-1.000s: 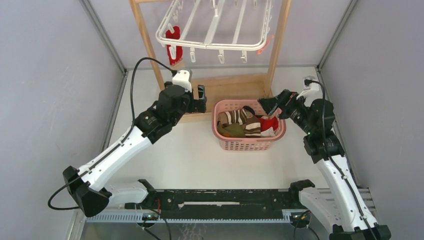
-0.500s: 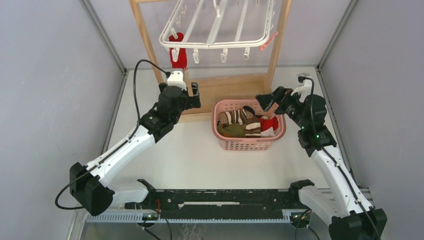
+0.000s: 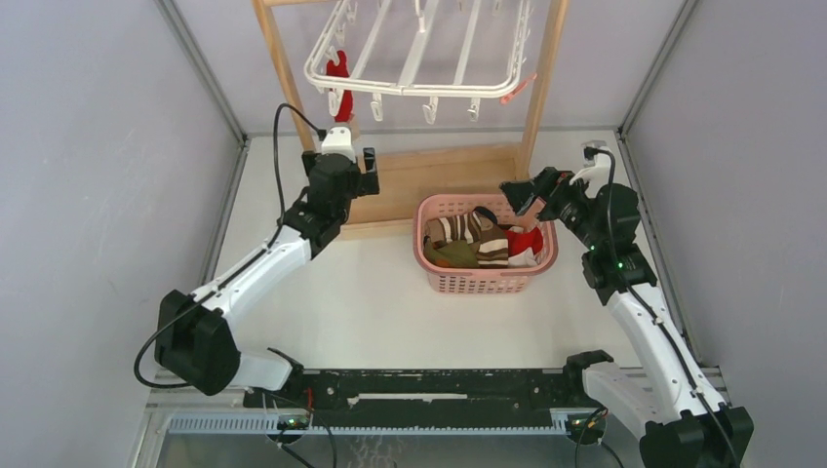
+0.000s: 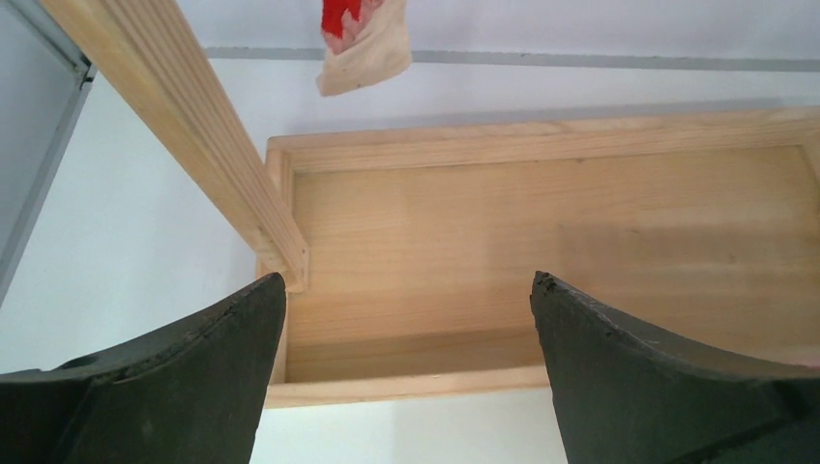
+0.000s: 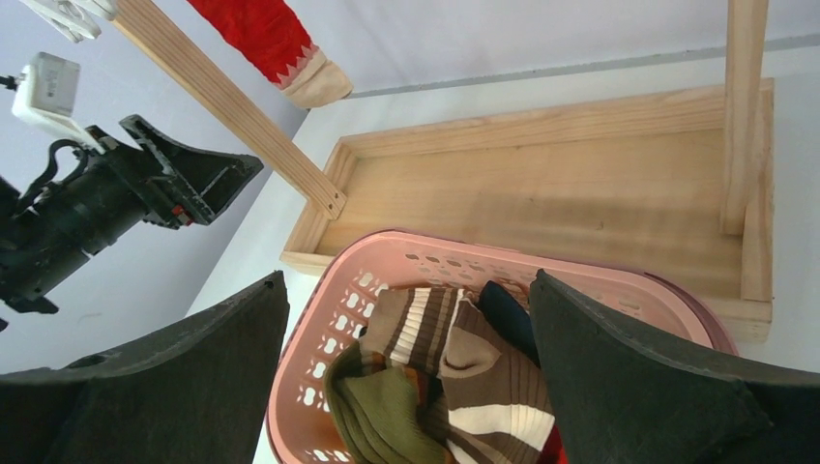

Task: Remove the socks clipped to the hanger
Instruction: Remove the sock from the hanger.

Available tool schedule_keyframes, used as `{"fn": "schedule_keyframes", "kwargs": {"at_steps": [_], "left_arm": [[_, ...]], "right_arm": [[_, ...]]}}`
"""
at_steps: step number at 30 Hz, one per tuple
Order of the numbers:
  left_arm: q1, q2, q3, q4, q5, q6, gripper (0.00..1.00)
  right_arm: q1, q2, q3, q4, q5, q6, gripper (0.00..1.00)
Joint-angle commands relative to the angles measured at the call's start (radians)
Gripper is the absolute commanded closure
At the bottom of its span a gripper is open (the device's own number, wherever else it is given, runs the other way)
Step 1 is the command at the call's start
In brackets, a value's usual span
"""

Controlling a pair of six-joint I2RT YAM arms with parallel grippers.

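The white hanger [image 3: 419, 90] hangs in the wooden stand at the back. One red sock [image 3: 337, 82] with a tan toe dangles from a clip at its left end; the left wrist view shows only its toe [image 4: 363, 43] at the top edge. My left gripper [image 3: 341, 168] is open and empty, below and in front of that sock, over the stand's base [image 4: 541, 232]. The right gripper [image 3: 531, 192] is open and empty above the far right rim of the pink basket [image 3: 434, 278]. Several socks [image 5: 454, 367], striped brown, olive, navy and red, lie in the basket.
The stand's wooden posts [image 3: 278, 68] rise on both sides of the hanger, the left one [image 4: 184, 116] close to my left fingers. A pink piece [image 3: 517, 90] hangs at the hanger's right corner. Grey walls close in on both sides.
My left arm has reached farther back and left, toward the red sock. The hanger has swung slightly. The right gripper drew back a little from the basket, then held still.
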Motion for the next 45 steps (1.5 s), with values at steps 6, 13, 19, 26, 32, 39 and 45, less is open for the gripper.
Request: {"fn": "schedule_keyframes", "kwargs": {"at_steps": [6, 13, 19, 26, 32, 39, 45], "left_arm": [[0.109, 0.092, 0.101, 0.026, 0.085, 0.074, 0.0], [0.139, 0.174, 0.181, 0.033, 0.118, 0.133, 0.0], [0.158, 0.24, 0.235, 0.046, 0.134, 0.166, 0.0], [0.191, 0.306, 0.285, 0.062, 0.215, 0.178, 0.0], [0.195, 0.355, 0.325, 0.083, 0.257, 0.214, 0.0], [0.203, 0.402, 0.361, 0.117, 0.257, 0.233, 0.0], [0.203, 0.439, 0.392, 0.129, 0.265, 0.241, 0.0]], "right_arm": [[-0.04, -0.018, 0.007, 0.046, -0.044, -0.014, 0.0], [-0.057, -0.02, 0.007, 0.037, -0.057, -0.015, 0.0], [-0.072, -0.008, 0.007, 0.044, -0.069, -0.013, 0.0], [-0.09, 0.008, 0.007, 0.057, -0.086, -0.008, 0.0], [-0.104, 0.019, 0.007, 0.067, -0.098, -0.002, 0.0], [-0.119, 0.023, 0.007, 0.062, -0.11, 0.001, 0.0], [-0.13, 0.026, 0.007, 0.058, -0.119, 0.002, 0.0]]}}
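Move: The red sock hangs about 14 cm ahead of the left hand, 3 cm to its left, with its middle some 6 cm higher. The wooden post stands roughly 10 cm ahead and 8 cm left; the white hanger's middle is about 20 cm ahead, 13 cm right and 20 cm up. From the right hand, the red sock is some 22 cm ahead, 37 cm left, about level in height. The wide-open left hand reaches about 12 cm forward, sinking some 4 cm, in under the hanger to the red sock. ##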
